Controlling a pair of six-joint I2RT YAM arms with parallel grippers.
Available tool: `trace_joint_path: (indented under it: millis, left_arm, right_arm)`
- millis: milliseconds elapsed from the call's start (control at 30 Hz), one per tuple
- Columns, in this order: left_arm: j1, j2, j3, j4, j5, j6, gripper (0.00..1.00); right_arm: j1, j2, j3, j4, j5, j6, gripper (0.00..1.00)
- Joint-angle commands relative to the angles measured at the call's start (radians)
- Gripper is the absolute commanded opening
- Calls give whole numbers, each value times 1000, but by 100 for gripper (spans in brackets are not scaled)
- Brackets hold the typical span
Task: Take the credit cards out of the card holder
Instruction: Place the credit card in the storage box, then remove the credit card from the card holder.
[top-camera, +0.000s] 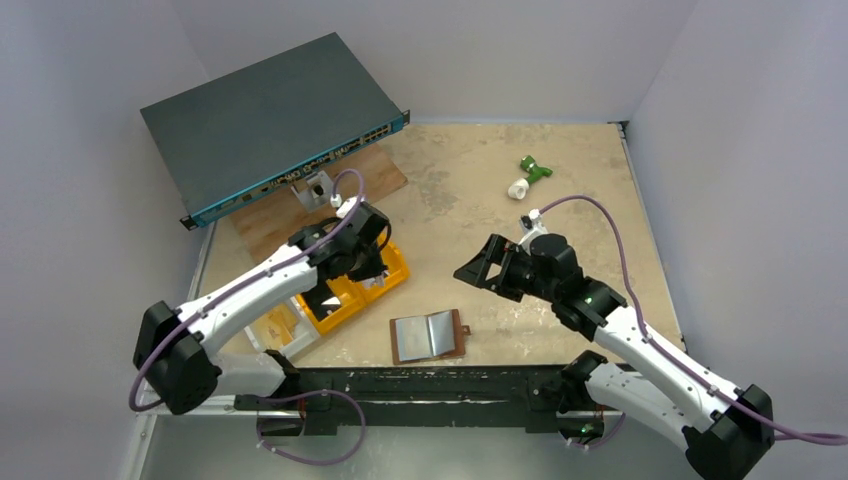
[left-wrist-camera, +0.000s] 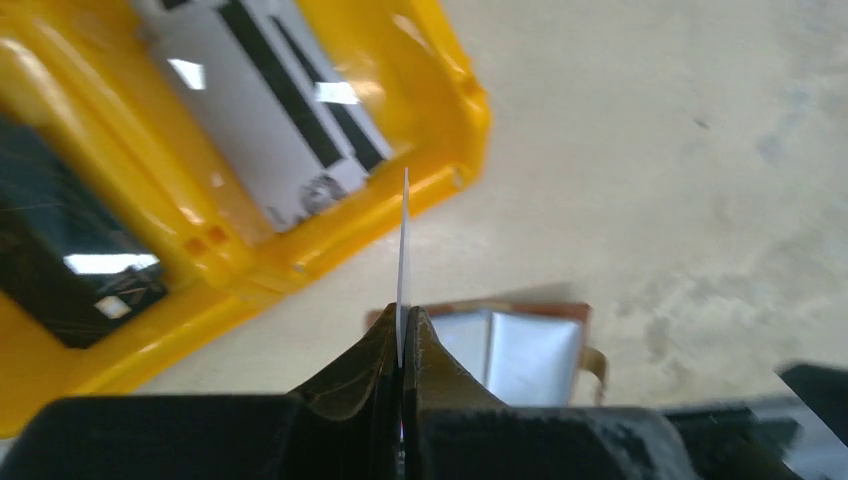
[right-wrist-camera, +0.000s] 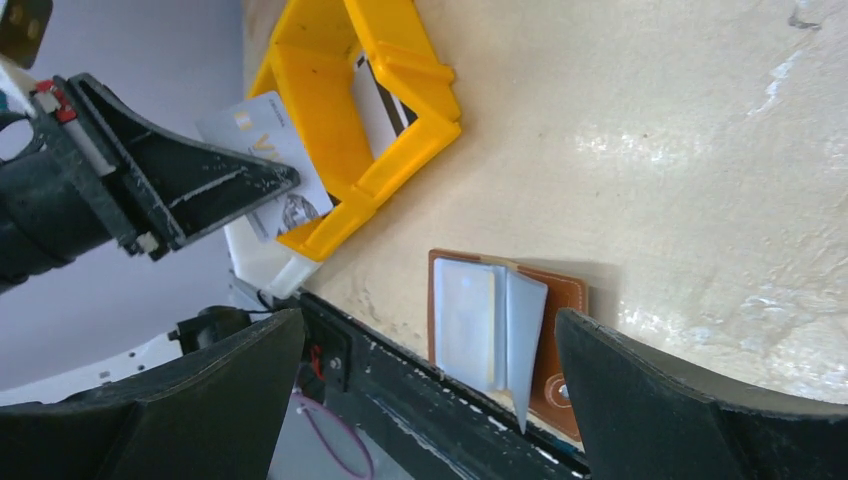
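The card holder (top-camera: 428, 335) is a brown leather wallet lying open near the table's front edge, its pale grey lining facing up. It also shows as the card holder (right-wrist-camera: 555, 300) and the card holder (left-wrist-camera: 520, 345) in the wrist views. One pale flap (right-wrist-camera: 522, 330) stands up from it. My left gripper (top-camera: 345, 275) hangs above the yellow bin (top-camera: 395, 275), shut on a thin pale credit card (left-wrist-camera: 403, 240) seen edge-on. That credit card (right-wrist-camera: 265, 135) shows its face in the right wrist view. My right gripper (top-camera: 480, 268) is open and empty, raised to the right of the card holder.
Inside the yellow bin (left-wrist-camera: 440, 180) lie a white card with black stripes (left-wrist-camera: 260, 110) and a black card (left-wrist-camera: 70, 270). A white tray (top-camera: 270, 325) adjoins it. A network switch (top-camera: 270, 120) on a wooden board (top-camera: 300, 215) fills the back left. A green-and-white part (top-camera: 528, 175) lies back right.
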Motion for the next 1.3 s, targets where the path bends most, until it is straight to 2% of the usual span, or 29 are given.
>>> trace_joint_path:
  millis: [0, 133, 333, 567, 633, 733, 900, 1100, 1267]
  left_arm:
    - [11, 117, 109, -219, -302, 7, 0]
    - [29, 219, 174, -250, -387, 21, 0]
    - [57, 342, 220, -219, -375, 39, 0]
    - [61, 412, 230, -213, -361, 5, 0]
    - [61, 411, 223, -214, -355, -6, 7]
    - [61, 394, 209, -199, -339, -2, 25]
    - [62, 347, 189, -168, -305, 33, 44]
    - [61, 245, 163, -124, -230, 105, 54]
    - [61, 107, 109, -84, -106, 171, 58]
  right_arm:
    - [-4, -18, 53, -38, 38, -75, 99]
    - [-4, -31, 41, -45, 20, -88, 99]
    - [-4, -47, 47, -76, 27, -107, 99]
    - [-4, -40, 62, -107, 20, -125, 99]
    - [-3, -38, 61, -115, 19, -131, 99]
    - [-3, -35, 64, -126, 22, -139, 99]
    - [-3, -13, 89, -146, 48, -179, 99]
    - [27, 25, 103, -136, 71, -184, 98]
    - [203, 88, 146, -152, 238, -143, 98]
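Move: The left hand holds one card over the yellow storage box. The compartment with the white cards that it goes for lies about 5 cm ahead, 5 cm to its left and 12 cm below. The black-card compartment is some 3 cm back and 14 cm left, while the open card holder lies roughly 10 cm back and 9 cm right, both 12–13 cm down. From the empty right hand the white-card compartment is about 8 cm ahead, 22 cm left and 16 cm below. Still pinching the card, the left hand carries it left, forward and down into the white-card compartment, about 6 cm left and 7 cm down, the wrist rolling some 30 degrees so the fingers swing to the left. Once low it stops, opens its fingers to let go of the card, then lifts about 4 cm clear, easing back to the right. ##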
